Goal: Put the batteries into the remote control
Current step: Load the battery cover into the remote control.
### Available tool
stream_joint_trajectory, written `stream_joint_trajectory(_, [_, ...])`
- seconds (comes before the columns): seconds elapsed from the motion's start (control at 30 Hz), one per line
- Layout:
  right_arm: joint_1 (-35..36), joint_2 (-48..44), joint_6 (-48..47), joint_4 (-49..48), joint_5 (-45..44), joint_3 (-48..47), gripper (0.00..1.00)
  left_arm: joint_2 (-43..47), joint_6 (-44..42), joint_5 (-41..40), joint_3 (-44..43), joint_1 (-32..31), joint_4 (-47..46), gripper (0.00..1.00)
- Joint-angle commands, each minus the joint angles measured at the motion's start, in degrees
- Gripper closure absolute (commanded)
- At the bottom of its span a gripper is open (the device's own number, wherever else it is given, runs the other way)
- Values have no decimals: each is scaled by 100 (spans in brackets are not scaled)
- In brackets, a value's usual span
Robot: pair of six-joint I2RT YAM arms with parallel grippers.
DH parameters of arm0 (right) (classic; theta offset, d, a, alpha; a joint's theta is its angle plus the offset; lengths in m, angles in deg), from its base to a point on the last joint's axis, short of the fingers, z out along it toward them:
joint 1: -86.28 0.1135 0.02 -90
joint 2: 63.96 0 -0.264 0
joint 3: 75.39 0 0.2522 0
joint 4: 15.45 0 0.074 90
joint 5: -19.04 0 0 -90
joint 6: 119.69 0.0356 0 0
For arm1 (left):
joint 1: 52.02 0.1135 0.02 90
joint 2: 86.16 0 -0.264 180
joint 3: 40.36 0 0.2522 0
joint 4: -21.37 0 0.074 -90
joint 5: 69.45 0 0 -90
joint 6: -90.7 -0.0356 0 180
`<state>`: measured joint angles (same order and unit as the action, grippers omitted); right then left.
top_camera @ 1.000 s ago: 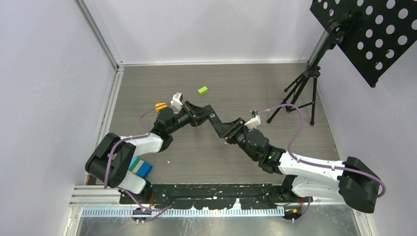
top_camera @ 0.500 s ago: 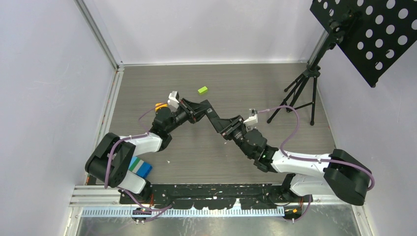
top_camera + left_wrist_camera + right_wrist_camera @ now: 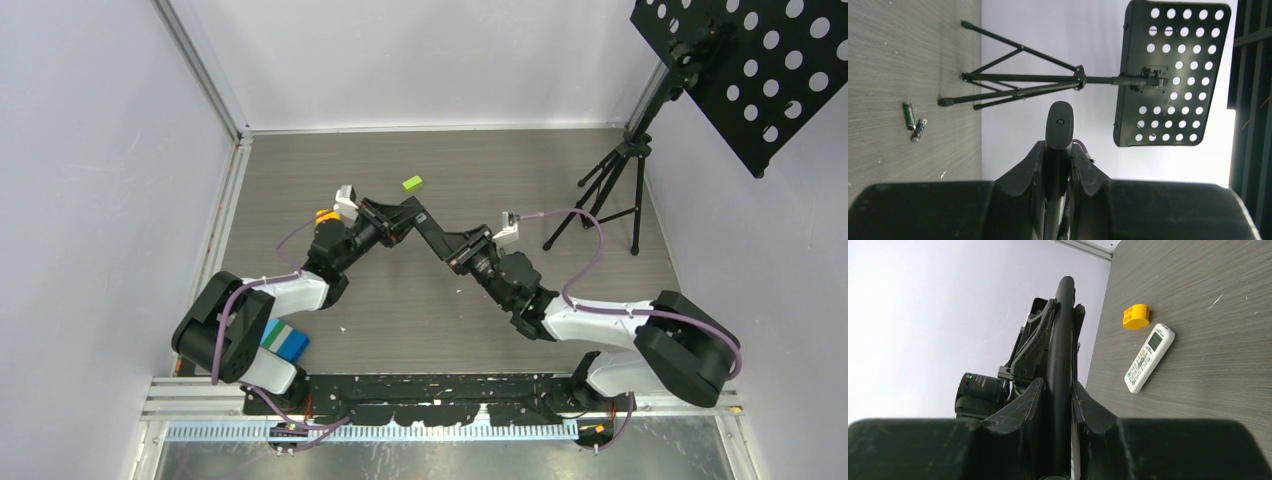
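A long black remote control (image 3: 432, 235) hangs in the air between my two arms. My left gripper (image 3: 393, 222) is shut on one end, and in the left wrist view the remote's rounded tip (image 3: 1059, 125) sticks out past the left gripper (image 3: 1057, 147). My right gripper (image 3: 1057, 385) is closed against both sides of the other end of the black remote (image 3: 1063, 340). Two small batteries (image 3: 909, 115) (image 3: 918, 130) lie side by side on the floor near the tripod feet. A white remote (image 3: 1149, 358) lies face up on the table.
A yellow brick (image 3: 1137, 317) sits just beyond the white remote. A green block (image 3: 412, 183) lies at mid-back. A music stand on a tripod (image 3: 610, 180) stands at the back right. A blue and green object (image 3: 285, 340) lies by the left arm's base.
The right arm has reached further left and its jaws have narrowed onto the black remote. The left gripper with the remote has drifted slightly left and back.
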<state>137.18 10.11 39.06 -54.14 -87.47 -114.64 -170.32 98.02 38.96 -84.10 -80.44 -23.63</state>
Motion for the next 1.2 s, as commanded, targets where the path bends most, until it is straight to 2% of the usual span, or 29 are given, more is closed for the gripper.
stream_joint_trajectory(0.0, [-164, 487, -287, -98, 11, -428, 77, 259, 329, 1071, 5, -580, -741, 100])
stream_joint_trajectory(0.27, [-370, 851, -283, -273, 370, -640, 76, 211, 270, 964, 66, -658, -772, 100])
stream_joint_trajectory(0.47, [-614, 461, -519, 841, 1005, -858, 71, 308, -714, 1248, 433, 452, -168, 100])
stream_joint_trajectory(0.53, [-670, 313, -682, 1141, 1337, -942, 61, 274, -1104, 1623, 317, 688, 41, 100])
stream_joint_trajectory(0.6, [-698, 175, -864, 1416, 1688, -1050, 47, 197, -1318, 1910, 177, 741, 137, 100])
stream_joint_trajectory(0.67, [-704, 15, -1026, 1610, 2035, -1124, 28, 77, -1483, 2210, 48, 773, 45, 100])
stream_joint_trajectory(0.77, [-746, -210, -1183, 1788, 2364, -1149, 18, 42, -1681, 2425, -4, 816, 62, 100])
stream_joint_trajectory(0.97, [-915, -449, -1548, 2012, 3474, -1125, 16, 138, -1931, 3067, -150, 847, -60, 100])
stream_joint_trajectory(1.17, [-950, -446, -2168, 2669, 4834, -1304, 18, 519, -2299, 3422, -203, 847, 148, 100])
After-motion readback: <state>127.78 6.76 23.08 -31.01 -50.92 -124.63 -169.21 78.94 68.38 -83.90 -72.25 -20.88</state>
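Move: The left hand already holds the black remote by its far end, and the remote's middle lies about 4 cm back and 4 cm right of that hand, at its height. From the right hand, whose fingers are still closed on the near, cover end, that middle is some 2 cm ahead and 3 cm left. About 20 cm below the left hand, the white remote lies 5 cm ahead and 17 cm left, the yellow block 16 cm ahead and 22 cm left, and the green block 24 cm straight ahead. Both hands, still gripping the black remote's two ends, ease it forward about 1.5 cm and then lower it 2 to 3 cm, where the right fingers open wide and let go of the cover end; the right hand then draws back some 5 cm, rising before it dips again, and turns about 25 degrees counter-clockwise, its open fingers staying close beside the remote. The left hand keeps its pinch on the far end, pulling back roughly 6 cm while turning clockwise and tilting its fingers up, to swing the freed end round. ##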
